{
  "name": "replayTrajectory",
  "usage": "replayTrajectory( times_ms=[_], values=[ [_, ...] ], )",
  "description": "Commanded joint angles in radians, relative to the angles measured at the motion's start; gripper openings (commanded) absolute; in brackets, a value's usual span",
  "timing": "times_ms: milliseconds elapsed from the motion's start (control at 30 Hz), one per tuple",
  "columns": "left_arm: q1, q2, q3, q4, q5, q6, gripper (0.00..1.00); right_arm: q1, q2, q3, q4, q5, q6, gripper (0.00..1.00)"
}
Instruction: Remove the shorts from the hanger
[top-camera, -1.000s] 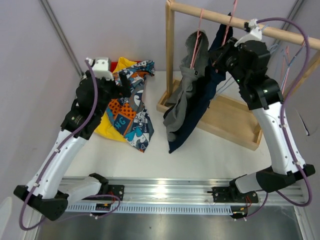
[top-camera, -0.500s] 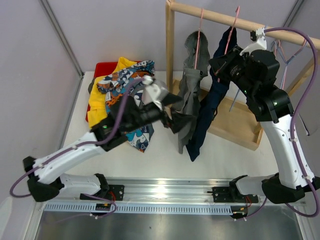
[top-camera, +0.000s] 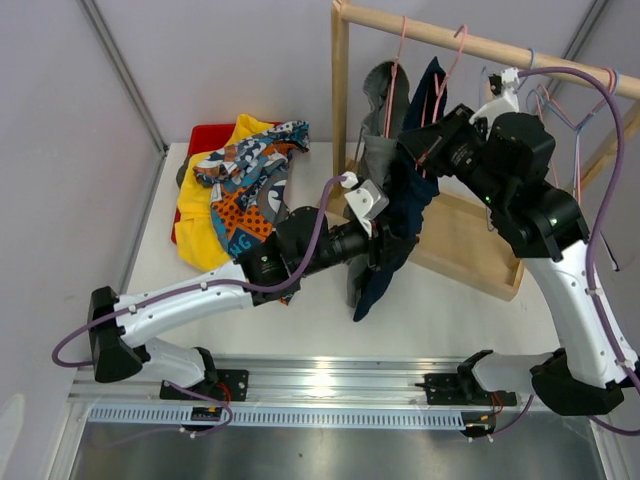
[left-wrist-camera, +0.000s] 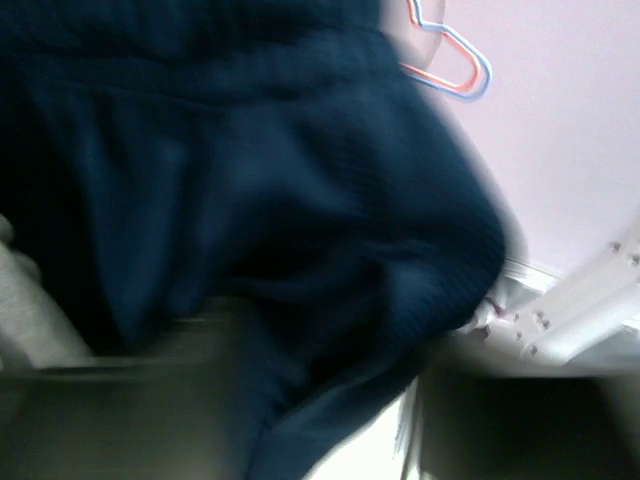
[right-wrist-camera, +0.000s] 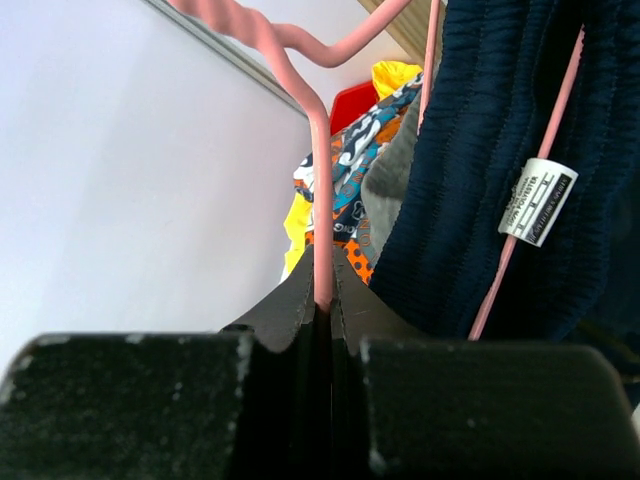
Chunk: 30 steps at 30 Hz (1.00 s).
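Observation:
Navy shorts (top-camera: 405, 215) hang from a pink hanger (top-camera: 438, 85) on the wooden rail (top-camera: 500, 48), with grey shorts (top-camera: 378, 150) on a second pink hanger just to their left. My right gripper (right-wrist-camera: 322, 300) is shut on the pink hanger (right-wrist-camera: 320, 200) wire, beside the navy shorts (right-wrist-camera: 480, 150). My left gripper (top-camera: 390, 250) reaches into the lower navy fabric. In the left wrist view the navy shorts (left-wrist-camera: 280, 200) fill the blurred picture. The left gripper's (left-wrist-camera: 325, 420) jaws stand apart around a fold, with a bright gap beside it.
A pile of cartoon-print shorts (top-camera: 250, 190) and yellow shorts (top-camera: 195, 225) lies on a red bin (top-camera: 210, 135) at the back left. The rack's wooden base (top-camera: 470, 240) and post (top-camera: 341, 100) stand behind the left gripper. Empty hangers (top-camera: 560, 105) hang at the rail's right.
My left arm has swung right from the pile to the hanging navy shorts, and its jaws have narrowed. The right gripper has kept hold of the hanger, which shifted slightly left.

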Motion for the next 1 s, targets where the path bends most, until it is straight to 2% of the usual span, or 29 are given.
replayTrajectory(
  times_ms=[0, 33, 200, 333, 367, 467, 533, 667, 733, 767, 800, 900, 967],
  values=[
    [-0.003, 0.016, 0.015, 0.085, -0.082, -0.012, 0.24, 0.011, -0.09, 0.02, 0.09, -0.016, 0.042, 0.0],
    [-0.009, 0.009, 0.004, 0.087, -0.086, -0.016, 0.0, 0.01, -0.098, 0.023, 0.087, -0.011, 0.043, 0.0],
    [-0.075, -0.077, -0.108, 0.128, -0.172, -0.009, 0.0, 0.01, -0.075, 0.108, 0.056, 0.03, 0.001, 0.0],
    [-0.233, -0.186, -0.334, 0.199, -0.305, -0.021, 0.0, -0.029, -0.011, 0.232, 0.015, 0.035, -0.044, 0.0],
    [-0.303, -0.214, -0.436, 0.215, -0.339, -0.048, 0.0, -0.05, 0.02, 0.259, -0.002, 0.024, -0.049, 0.0],
    [-0.409, -0.228, -0.538, 0.239, -0.457, -0.111, 0.0, -0.13, 0.054, 0.328, -0.031, -0.04, -0.043, 0.0],
    [-0.433, -0.223, -0.556, 0.239, -0.485, -0.13, 0.0, -0.165, 0.045, 0.316, -0.034, -0.066, -0.032, 0.0],
    [-0.43, -0.199, -0.505, 0.207, -0.548, -0.083, 0.0, -0.167, -0.045, 0.116, 0.008, -0.131, 0.028, 0.0],
    [-0.407, -0.162, -0.407, 0.173, -0.571, -0.058, 0.0, -0.162, -0.137, 0.016, 0.005, -0.171, 0.06, 0.0],
    [-0.372, -0.145, -0.376, 0.138, -0.574, -0.041, 0.0, -0.15, -0.177, -0.041, 0.005, -0.184, 0.1, 0.0],
    [-0.352, -0.131, -0.35, 0.127, -0.576, -0.03, 0.0, -0.144, -0.219, -0.168, 0.002, -0.198, 0.124, 0.0],
    [-0.252, -0.067, -0.147, 0.062, -0.57, 0.013, 0.0, -0.112, -0.401, -0.404, -0.021, -0.266, 0.219, 0.0],
    [-0.174, 0.002, -0.024, 0.02, -0.566, 0.054, 0.0, -0.102, -0.527, -0.489, -0.066, -0.28, 0.249, 0.0]
  ],
)
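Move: Shut on one wire of the pink hanger just below its neck, the right hand has the rail that carries the hook about 13 cm above, 6 cm ahead and 3 cm to its right. The middle of the navy shorts is roughly 10 cm below, 1 cm ahead and 2 cm left. From the left hand, whose half-open fingers straddle the cloth, that middle is some 3 cm ahead, 3 cm right and 2 cm up; the grey shorts are 5 cm ahead, 5 cm left and 2 cm up. Down and back in one yank goes the left hand, after its fingers finish closing and pinch the navy shorts: about 12 cm down and 10 cm back, then partly forward and up again, still gripping. Keeping its hold on the hanger, the right hand first rises some 3 cm and eases right to unhook it, then swings down and back away from the rail, fingers tipping down. ##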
